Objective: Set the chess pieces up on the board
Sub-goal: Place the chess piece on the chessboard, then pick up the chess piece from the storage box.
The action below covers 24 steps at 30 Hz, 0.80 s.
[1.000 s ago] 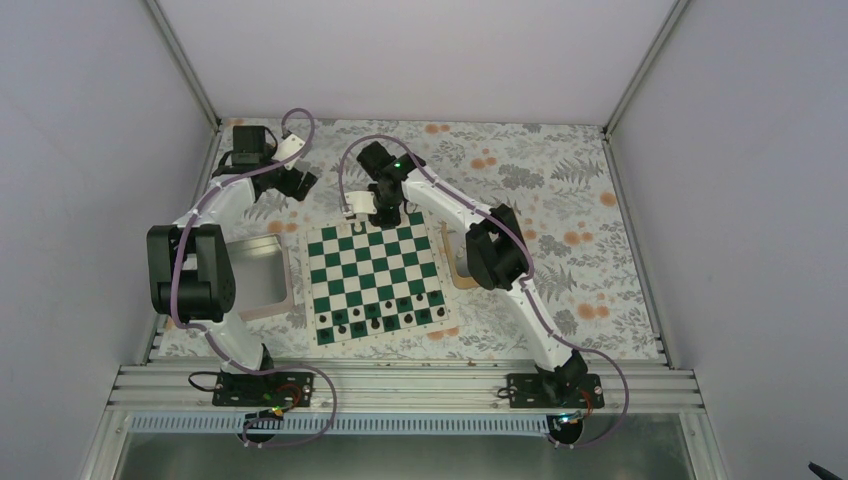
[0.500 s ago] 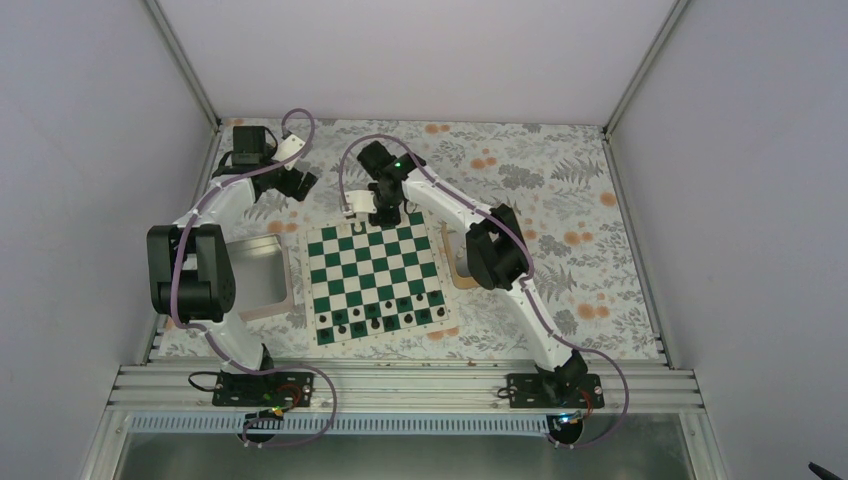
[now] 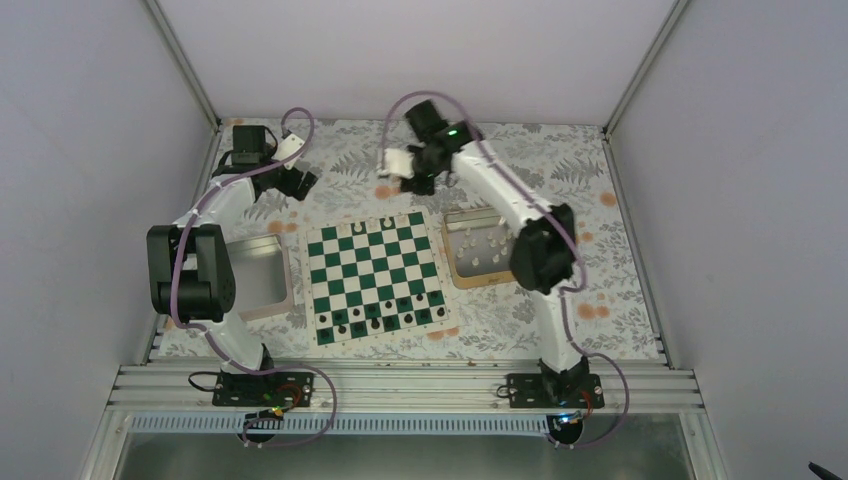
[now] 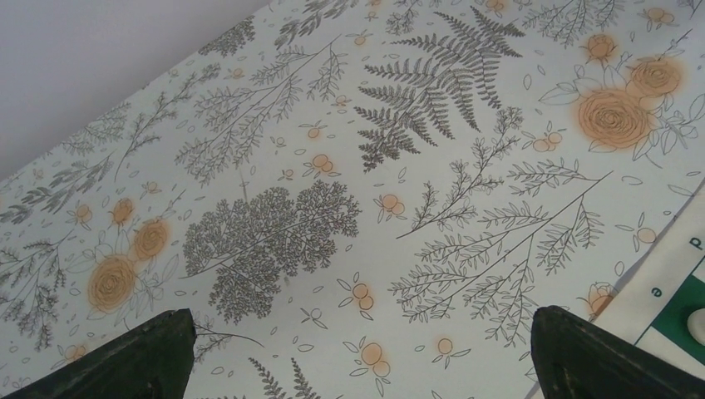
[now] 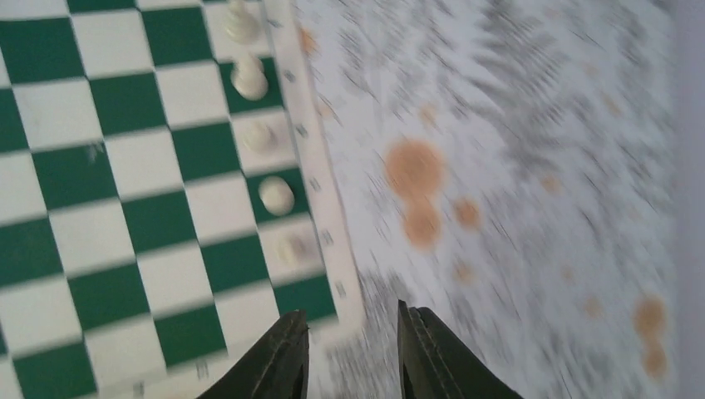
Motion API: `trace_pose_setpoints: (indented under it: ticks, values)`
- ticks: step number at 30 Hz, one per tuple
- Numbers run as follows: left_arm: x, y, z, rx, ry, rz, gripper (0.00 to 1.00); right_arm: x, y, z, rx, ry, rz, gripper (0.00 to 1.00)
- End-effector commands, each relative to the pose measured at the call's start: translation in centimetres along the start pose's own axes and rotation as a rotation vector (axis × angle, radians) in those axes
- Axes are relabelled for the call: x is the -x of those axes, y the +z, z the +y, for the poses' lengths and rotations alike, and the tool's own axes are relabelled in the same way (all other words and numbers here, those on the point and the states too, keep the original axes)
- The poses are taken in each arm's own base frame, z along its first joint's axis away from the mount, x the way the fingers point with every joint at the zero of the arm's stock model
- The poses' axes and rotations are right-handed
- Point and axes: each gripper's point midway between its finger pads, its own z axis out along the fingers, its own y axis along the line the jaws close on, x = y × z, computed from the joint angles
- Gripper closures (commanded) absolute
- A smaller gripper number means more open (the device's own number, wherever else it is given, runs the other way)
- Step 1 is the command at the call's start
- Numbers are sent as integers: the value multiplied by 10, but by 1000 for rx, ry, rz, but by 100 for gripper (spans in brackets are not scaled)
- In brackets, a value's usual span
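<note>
The green and white board (image 3: 375, 272) lies mid-table. Several white chess pieces (image 5: 249, 76) stand in a line along its far edge row (image 3: 386, 220), blurred in the right wrist view. More white pieces (image 3: 480, 243) rest in the tan tin (image 3: 452, 252) to the right of the board. My right gripper (image 3: 420, 183) hangs above the cloth just beyond the board's far edge. In its wrist view the right gripper (image 5: 353, 353) is open with nothing between the fingers. My left gripper (image 4: 357, 366) is wide open over bare cloth, off the board's far-left corner (image 4: 673, 291).
Dark pieces (image 3: 380, 318) fill the board's two near rows. A grey square tray (image 3: 283, 275) sits left of the board, under the left arm's elbow. Flowered cloth covers the table, and white walls close in on three sides.
The right gripper opened and drew back from the board's far row toward the back wall. The right arm swung away, uncovering the tin. The left arm stayed still.
</note>
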Motion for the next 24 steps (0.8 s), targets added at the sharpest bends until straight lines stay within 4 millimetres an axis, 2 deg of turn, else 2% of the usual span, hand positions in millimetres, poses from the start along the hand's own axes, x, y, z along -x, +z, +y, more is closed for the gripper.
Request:
trace_pose_setpoints:
  ticks: [1, 5, 7, 10, 15, 18, 21, 24]
  values:
    - [28, -15, 6, 9, 4, -70, 0, -58, -68, -15, -42, 160, 6, 70]
    - [35, -14, 6, 18, 17, -67, 0, -115, -92, -6, -58, 254, 70, 70]
    - [39, -13, 6, 15, 18, -67, 0, -146, -92, 5, -64, 300, 122, 71]
    - [44, -11, 2, 10, 25, -67, 0, -175, -96, 20, -52, 336, 162, 71]
    - [51, -5, -8, 9, 45, -52, 0, -206, -94, 42, -26, 360, 236, 72]
    - [53, 0, -14, 10, 66, -40, 0, -218, -88, 57, -4, 346, 275, 72]
    - [55, 5, -17, 13, 75, -28, 0, -223, -85, 63, -4, 333, 284, 72]
    - [58, 9, -21, 6, 75, -22, 0, -217, -82, 71, 44, 331, 249, 72]
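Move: The white knight aimed at in the box lies about 23 cm to the right hand's right, 6 cm back and 11 cm below. A white piece stands roughly 1 cm right of the knight and 1 cm farther out, a pawn 2 cm nearer the base and barely 1 cm left, the rook some 9 cm left and 2 cm back. From the left hand, the knight is some 44 cm right, 12 cm back, 11 cm down. Fingers slightly open, the right hand arcs about 23 cm right, up then down towards the knight; left rises rightward. ##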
